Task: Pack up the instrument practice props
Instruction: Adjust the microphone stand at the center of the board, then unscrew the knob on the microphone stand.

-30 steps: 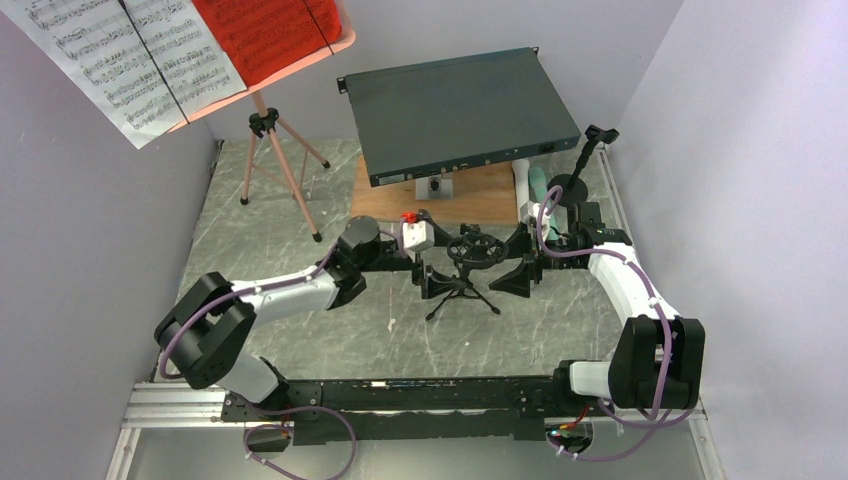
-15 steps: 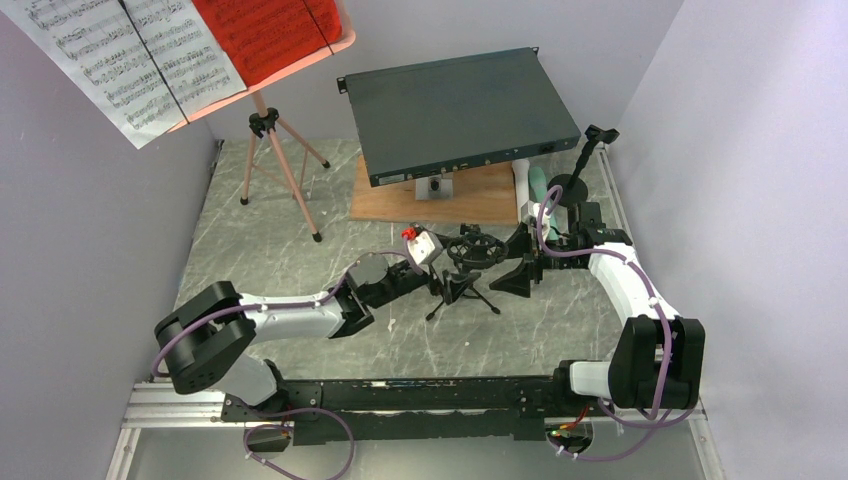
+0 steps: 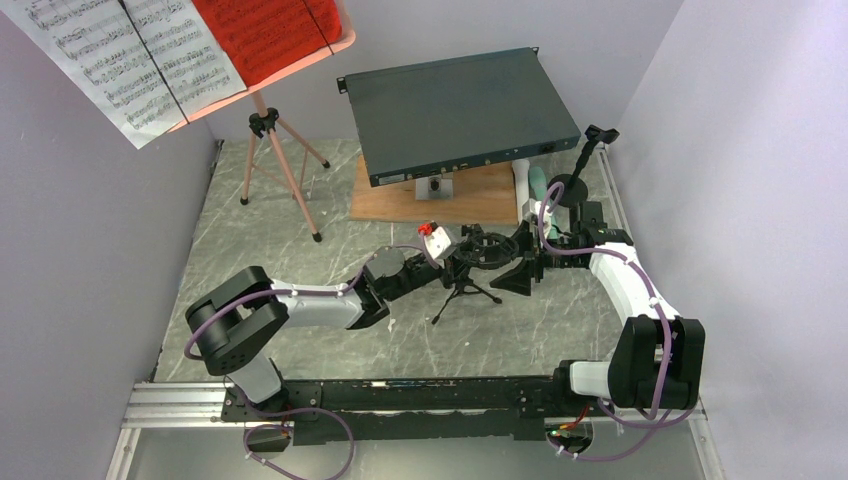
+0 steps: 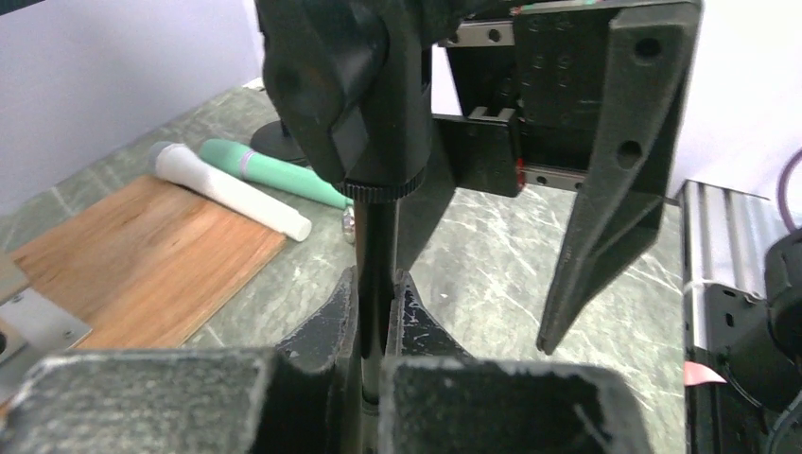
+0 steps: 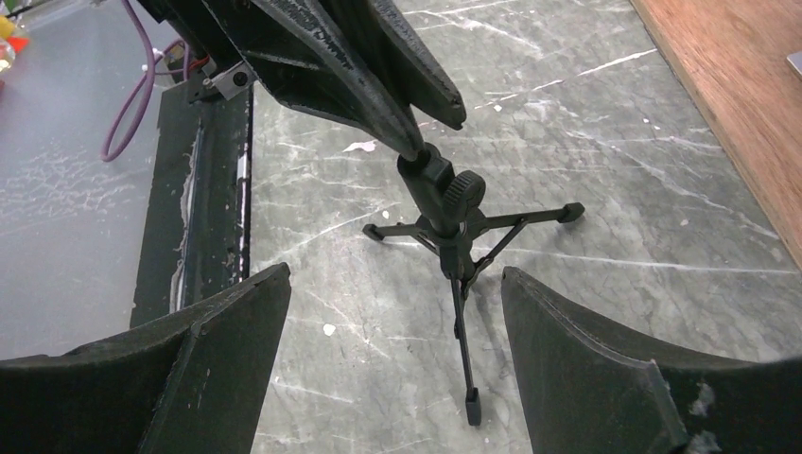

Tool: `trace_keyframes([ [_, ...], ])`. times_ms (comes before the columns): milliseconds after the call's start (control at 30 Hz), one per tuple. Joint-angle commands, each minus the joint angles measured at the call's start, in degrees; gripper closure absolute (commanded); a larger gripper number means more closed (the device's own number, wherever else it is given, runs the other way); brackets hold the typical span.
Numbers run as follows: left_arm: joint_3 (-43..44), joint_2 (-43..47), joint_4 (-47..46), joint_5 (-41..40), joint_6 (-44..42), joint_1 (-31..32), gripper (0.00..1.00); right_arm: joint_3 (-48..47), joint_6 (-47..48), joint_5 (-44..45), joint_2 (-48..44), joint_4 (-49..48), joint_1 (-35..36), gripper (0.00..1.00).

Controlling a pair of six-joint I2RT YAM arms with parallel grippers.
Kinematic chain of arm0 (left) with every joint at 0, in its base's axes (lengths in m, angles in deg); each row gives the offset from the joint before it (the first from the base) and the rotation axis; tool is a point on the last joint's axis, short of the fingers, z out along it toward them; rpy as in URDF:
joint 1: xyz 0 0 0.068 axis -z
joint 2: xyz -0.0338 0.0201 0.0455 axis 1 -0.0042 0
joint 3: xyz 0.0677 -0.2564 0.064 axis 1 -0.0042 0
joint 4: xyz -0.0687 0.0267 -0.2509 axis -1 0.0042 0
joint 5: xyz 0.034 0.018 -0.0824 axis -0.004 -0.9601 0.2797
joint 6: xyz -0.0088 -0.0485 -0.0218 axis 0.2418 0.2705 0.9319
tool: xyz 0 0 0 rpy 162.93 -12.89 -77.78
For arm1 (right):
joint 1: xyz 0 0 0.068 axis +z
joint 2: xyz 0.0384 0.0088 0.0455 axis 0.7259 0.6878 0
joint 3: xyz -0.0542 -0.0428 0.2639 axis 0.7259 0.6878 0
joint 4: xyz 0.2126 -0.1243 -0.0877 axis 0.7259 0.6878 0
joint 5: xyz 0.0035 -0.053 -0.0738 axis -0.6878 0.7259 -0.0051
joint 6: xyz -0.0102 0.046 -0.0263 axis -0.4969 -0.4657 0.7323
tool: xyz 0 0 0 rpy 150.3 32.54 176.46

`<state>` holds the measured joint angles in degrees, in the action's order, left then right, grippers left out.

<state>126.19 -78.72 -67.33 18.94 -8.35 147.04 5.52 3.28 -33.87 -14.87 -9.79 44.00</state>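
Observation:
A small black tripod stand [image 3: 462,290] with a shock-mount ring on top stands mid-table. My left gripper [image 3: 455,268] is shut on its thin pole [image 4: 375,255], fingers [image 4: 326,322] pinching either side below the knob. My right gripper [image 3: 520,262] stands open just right of the stand, whose legs [image 5: 454,218] lie ahead of its spread fingers [image 5: 394,279]. The salmon-pink music stand [image 3: 275,160] at back left carries white [image 3: 110,60] and red [image 3: 265,35] sheet music. A round-based black mic stand [image 3: 570,185] and white [image 4: 227,189] and mint [image 4: 274,175] tubes lie at back right.
A dark grey rack-mount box [image 3: 460,110] sits raised over a wooden board [image 3: 440,195] at the back centre. Walls close in on the left, back and right. The black rail [image 3: 400,395] with the arm bases runs along the near edge.
My left arm has swung right and forward to the tripod stand, and its jaws have gone from wide open to shut on the pole. The right arm has not moved.

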Motion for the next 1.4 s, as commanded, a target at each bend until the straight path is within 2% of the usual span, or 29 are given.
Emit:
trace_keyframes([
  [0, 2.24, 3.1, -1.28, 10.62, -1.61, -1.83, 1.0, -0.74, -2.67, -2.96, -0.77, -3.87, -0.21, 0.16],
  [200, 4.23, 1.33, -6.56, 33.47, 7.26, -10.65, 1.0, 0.12, -4.98, -7.24, -1.19, -5.19, -0.11, 0.16],
  [367, 8.6, -1.9, -9.04, 41.91, 11.76, -13.52, 1.0, 0.8, -6.13, -8.63, -1.2, -6.15, 0.66, 0.17],
  [833, 13.56, -6.48, -13.64, 48.96, 17.81, -13.2, 1.0, 0.98, -8.46, -7.18, -0.58, -8.91, 2.19, 0.2],
  [1200, 14.93, -7.66, -12.81, 48.48, 17.31, -12.12, 1.0, 1.33, -11.88, -6.67, 0.03, -12.05, 5.13, 0.43],
  [1367, 14.34, -6.92, -12.1, 48.16, 16.58, -12.02, 1.0, 0.56, -10.28, -6.31, -0.07, -10.62, 5.18, 0.6],
])
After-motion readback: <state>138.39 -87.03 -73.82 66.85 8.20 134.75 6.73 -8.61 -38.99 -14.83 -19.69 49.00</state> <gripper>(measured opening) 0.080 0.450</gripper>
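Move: The left fingers already hold the microphone stand's post, with the stand's lower clamp and knob about 5 cm below them and 1 cm to the right. From the open right gripper that knob lies roughly 7 cm left, 2 cm ahead and 3 cm lower. The wooden board's middle is some 15 cm ahead, 4 cm left and 20 cm below the left hand. The white mic lies about 16 cm ahead, 8 cm right and 16 cm below the right hand. Keep the left grip on the post and swing the stand clockwise by some 35 degrees, first shifting a little to the left, then drawing back and lifting about 3 cm each. Bring the right gripper up slightly and left towards the knob and clamp, 2.5 cm or so, tipping its fingers a little more level, and close it to around half open. ##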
